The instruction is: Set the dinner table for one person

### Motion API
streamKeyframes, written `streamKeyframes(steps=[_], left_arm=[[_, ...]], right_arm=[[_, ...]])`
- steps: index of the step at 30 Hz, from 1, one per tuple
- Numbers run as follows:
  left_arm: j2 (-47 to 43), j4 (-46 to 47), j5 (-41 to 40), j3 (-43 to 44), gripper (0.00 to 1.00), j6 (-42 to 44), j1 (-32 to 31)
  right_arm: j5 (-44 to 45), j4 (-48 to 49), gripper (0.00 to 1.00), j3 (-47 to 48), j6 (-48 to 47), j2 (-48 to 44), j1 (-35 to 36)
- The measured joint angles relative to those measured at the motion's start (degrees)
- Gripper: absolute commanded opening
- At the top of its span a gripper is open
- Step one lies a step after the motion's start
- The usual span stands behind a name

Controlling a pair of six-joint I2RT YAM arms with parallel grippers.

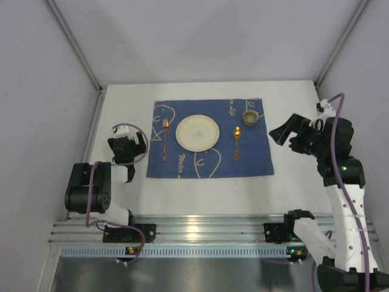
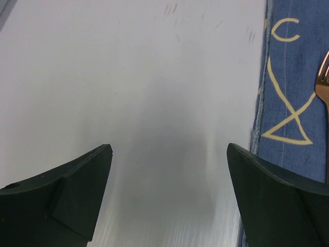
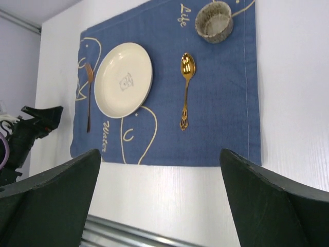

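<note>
The white dinner table (image 1: 200,191) carries a blue fish-patterned mat (image 1: 255,155). On the mat lie a cream plate (image 1: 197,132), a gold fork (image 1: 165,139) to its left, a gold spoon (image 1: 237,142) to its right and a small speckled cup (image 1: 250,117) at the far right corner. My left gripper (image 1: 126,137) is open and empty, low over bare table left of the mat. My right gripper (image 1: 281,132) is open and empty, raised right of the mat. The right wrist view shows the plate (image 3: 123,79), fork (image 3: 89,95), spoon (image 3: 186,87) and cup (image 3: 214,21).
Silver aluminium rails (image 1: 200,228) run along the near edge, with both arm bases bolted there. Grey walls and metal posts close in the left, right and far sides. The left wrist view shows the mat's left edge (image 2: 288,103) and the fork's tines (image 2: 323,82).
</note>
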Motion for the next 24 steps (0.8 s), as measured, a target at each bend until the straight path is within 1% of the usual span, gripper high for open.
streamKeyframes(steps=[2, 4, 5, 6, 7, 9, 11, 15, 17, 19, 21, 22, 23, 24], left_arm=[[3.41, 3.65, 0.28, 1.38, 0.99, 1.73, -0.61], [4.24, 4.96, 0.76, 1.07, 0.98, 3.04, -1.99], [4.42, 8.02, 1.2, -0.31, 0.98, 3.63, -2.6], [4.87, 13.14, 1.57, -2.34, 0.98, 4.39, -3.06], [5.01, 15.06, 1.79, -3.72, 0.98, 4.59, -3.26], [5.18, 14.86, 1.79, -4.48, 0.99, 4.83, -3.32], [5.6, 17.4, 1.77, -4.48, 0.99, 5.25, -3.3], [5.55, 18.47, 1.77, -4.44, 0.98, 5.42, -3.32], [5.55, 18.58, 1.77, -4.44, 0.98, 5.62, -3.3], [5.55, 18.62, 1.77, -4.44, 0.98, 5.73, -3.3], [5.55, 18.62, 1.77, -4.44, 0.98, 5.84, -3.3], [5.55, 18.62, 1.77, -4.44, 0.99, 5.86, -3.32], [5.55, 18.62, 1.77, -4.44, 0.99, 5.88, -3.32], [5.55, 18.62, 1.77, -4.44, 0.98, 5.88, -3.32]], right_arm=[[0.5, 3.45, 1.0, -3.41, -0.81, -3.52, 0.07], [0.76, 7.26, 1.0, -8.07, -2.03, -6.88, 0.07], [0.96, 8.52, 1.0, -10.27, -2.56, -8.33, 0.07], [1.33, 10.78, 1.0, -13.31, -3.28, -10.05, 0.09], [1.64, 12.96, 1.0, -15.8, -3.82, -11.56, 0.09], [2.45, 17.77, 1.0, -21.94, -5.31, -14.71, 0.09], [2.93, 24.44, 1.0, -28.37, -7.5, -17.46, 0.11], [4.55, 40.52, 1.0, -40.48, -12.5, -18.84, 0.11], [6.27, 50.56, 1.0, -47.36, -16.2, -16.83, 0.11], [8.72, 60.11, 1.0, -52.78, -19.17, -12.41, 0.11], [11.67, 69.29, 1.0, -56.5, -21.68, -4.61, 0.11], [12.7, 72.98, 1.0, -57.27, -22.36, -0.94, 0.11], [13.6, 78.23, 1.0, -57.75, -23.08, 4.87, 0.11], [13.94, 81.37, 1.0, -57.81, -23.63, 8.15, 0.11]])
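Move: The place setting is done and both my hands are empty. From my right hand, high up, the spoon lies about 16 cm ahead and 10 cm to the left, the cup some 28 cm ahead and 3 cm left, and the plate roughly 21 cm ahead and 28 cm left, all some 25 to 28 cm below. From my left hand, low over bare table, the fork is about 6 cm ahead, 13 cm to the right and 5 cm down. I bring my open right hand down to rest height, sinking about 20 cm and drifting some 6 cm right and 5 cm forward, to hover by the placemat's right edge. On the way I roll its left side down and lift the fingertips, 20 to 25 degrees each. My left hand settles too, sliding 2 cm or so right towards the fork as its fingers tip up slightly, still wide open and touching nothing. ##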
